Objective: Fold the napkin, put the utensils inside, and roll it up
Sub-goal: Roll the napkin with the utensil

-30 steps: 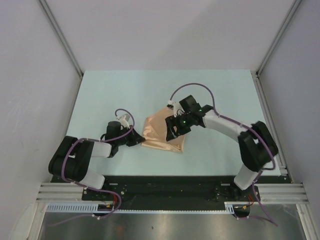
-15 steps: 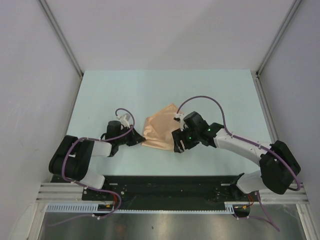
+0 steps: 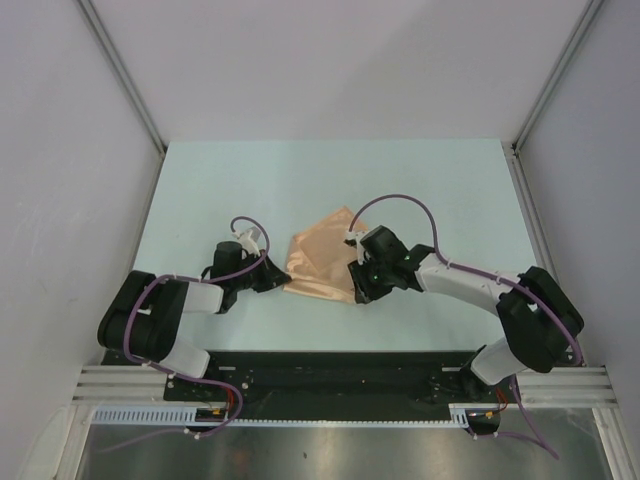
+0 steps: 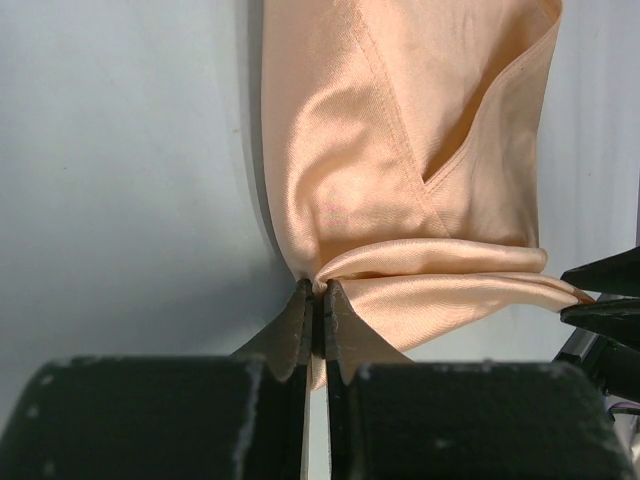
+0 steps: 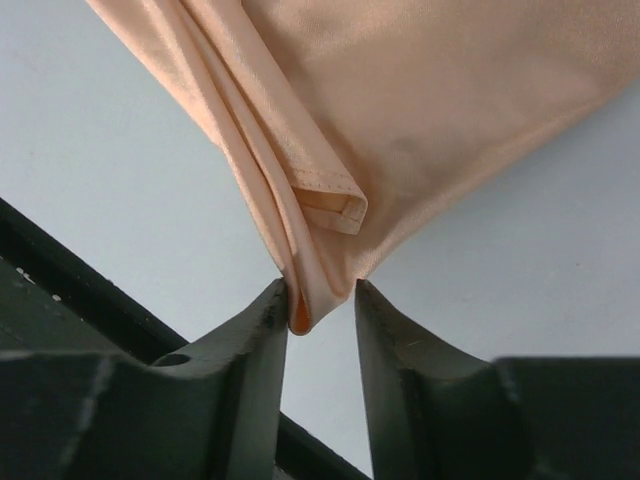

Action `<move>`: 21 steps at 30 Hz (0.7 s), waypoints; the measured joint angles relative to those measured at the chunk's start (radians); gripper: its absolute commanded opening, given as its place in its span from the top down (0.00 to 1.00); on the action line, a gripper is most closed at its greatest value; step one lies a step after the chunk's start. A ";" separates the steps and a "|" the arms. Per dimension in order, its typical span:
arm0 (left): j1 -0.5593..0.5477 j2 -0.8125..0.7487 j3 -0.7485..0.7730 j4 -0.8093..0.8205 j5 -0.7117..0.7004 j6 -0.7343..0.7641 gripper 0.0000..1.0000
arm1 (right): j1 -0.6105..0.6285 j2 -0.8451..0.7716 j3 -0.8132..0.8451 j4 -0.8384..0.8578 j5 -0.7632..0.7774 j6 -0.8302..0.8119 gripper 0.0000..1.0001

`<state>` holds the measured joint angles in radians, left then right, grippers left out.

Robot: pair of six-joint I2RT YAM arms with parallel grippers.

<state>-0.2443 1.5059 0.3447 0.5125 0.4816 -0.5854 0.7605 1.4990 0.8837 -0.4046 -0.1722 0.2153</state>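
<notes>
The peach-orange napkin [image 3: 318, 262] lies folded and wrinkled on the pale table between the two arms. My left gripper [image 3: 279, 280] is at its near left corner. In the left wrist view it [image 4: 317, 289] is shut on a pinch of the napkin [image 4: 400, 180]. My right gripper [image 3: 359, 290] is at the napkin's near right corner. In the right wrist view it [image 5: 320, 288] is open, with the napkin's [image 5: 420, 110] folded tip hanging between the jaws and touching the left finger [image 5: 270, 330]. The utensil is hidden or out of view.
The pale table [image 3: 440, 190] is bounded by grey walls on the left, right and back. A black rail [image 3: 330, 365] runs along the near edge by the arm bases. The right gripper's fingertips [image 4: 600, 295] show at the right edge of the left wrist view.
My right gripper has moved from over the napkin's right part down to its near right corner, and the right arm's elbow has swung. The left gripper has held still.
</notes>
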 measured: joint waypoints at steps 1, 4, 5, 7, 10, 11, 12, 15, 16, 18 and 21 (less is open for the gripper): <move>0.000 0.000 0.000 0.000 0.000 0.000 1.00 | -0.003 0.003 0.002 0.000 0.000 -0.002 0.70; 0.000 0.000 0.000 0.000 0.000 0.000 1.00 | -0.013 0.015 0.011 0.001 0.000 -0.006 0.74; 0.000 0.000 0.000 0.000 0.000 0.000 1.00 | -0.019 0.019 0.014 0.002 0.000 -0.006 0.76; 0.000 0.000 0.000 0.000 0.000 0.000 1.00 | -0.032 0.030 0.018 0.005 0.000 -0.006 0.80; 0.000 0.000 0.000 0.000 0.000 0.000 1.00 | -0.050 0.056 0.028 0.008 -0.001 -0.006 0.82; 0.000 0.000 0.000 0.000 0.000 0.000 1.00 | -0.055 0.069 0.032 0.009 -0.001 -0.006 0.82; 0.000 0.000 0.000 -0.001 0.000 0.000 1.00 | -0.058 0.080 0.034 0.011 -0.001 -0.006 0.82; 0.000 0.000 0.001 -0.001 0.000 0.000 1.00 | -0.068 0.119 0.042 0.014 -0.002 -0.006 0.83; 0.000 0.000 0.002 -0.003 0.000 0.000 1.00 | -0.071 0.132 0.044 0.014 -0.005 -0.006 0.83; 0.000 0.002 0.003 -0.004 0.001 0.000 1.00 | -0.075 0.140 0.048 0.012 -0.008 -0.006 0.82; 0.000 0.002 0.004 -0.005 0.001 0.000 1.00 | -0.075 0.151 0.060 0.002 -0.005 -0.006 0.76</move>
<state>-0.2443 1.5078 0.3485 0.5079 0.4828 -0.5854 0.6853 1.6497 0.9436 -0.4026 -0.1768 0.2092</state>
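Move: The napkin's near right corner, with the end of its rolled edge, lies about 2 cm ahead of the right hand, 1 cm to its right and 3 cm below; a lifted strip of cloth already reaches between its half-open fingers. From that hand the near left corner is some 14 cm left, 4 cm ahead and 4 cm down, the far corner about 20 cm ahead, 2 cm left and 5 cm down. From the left hand the right corner is some 15 cm right and 2 cm back, at about its height. Forward about 2.5 cm, then down nearly 3 cm and slightly to the right, the right hand carries its fingertips onto the end of the rolled edge at the napkin's near right corner. Its half-open fingers close on the way and pinch the layered cloth there. The left hand stays still, keeping the near left corner pinched. ##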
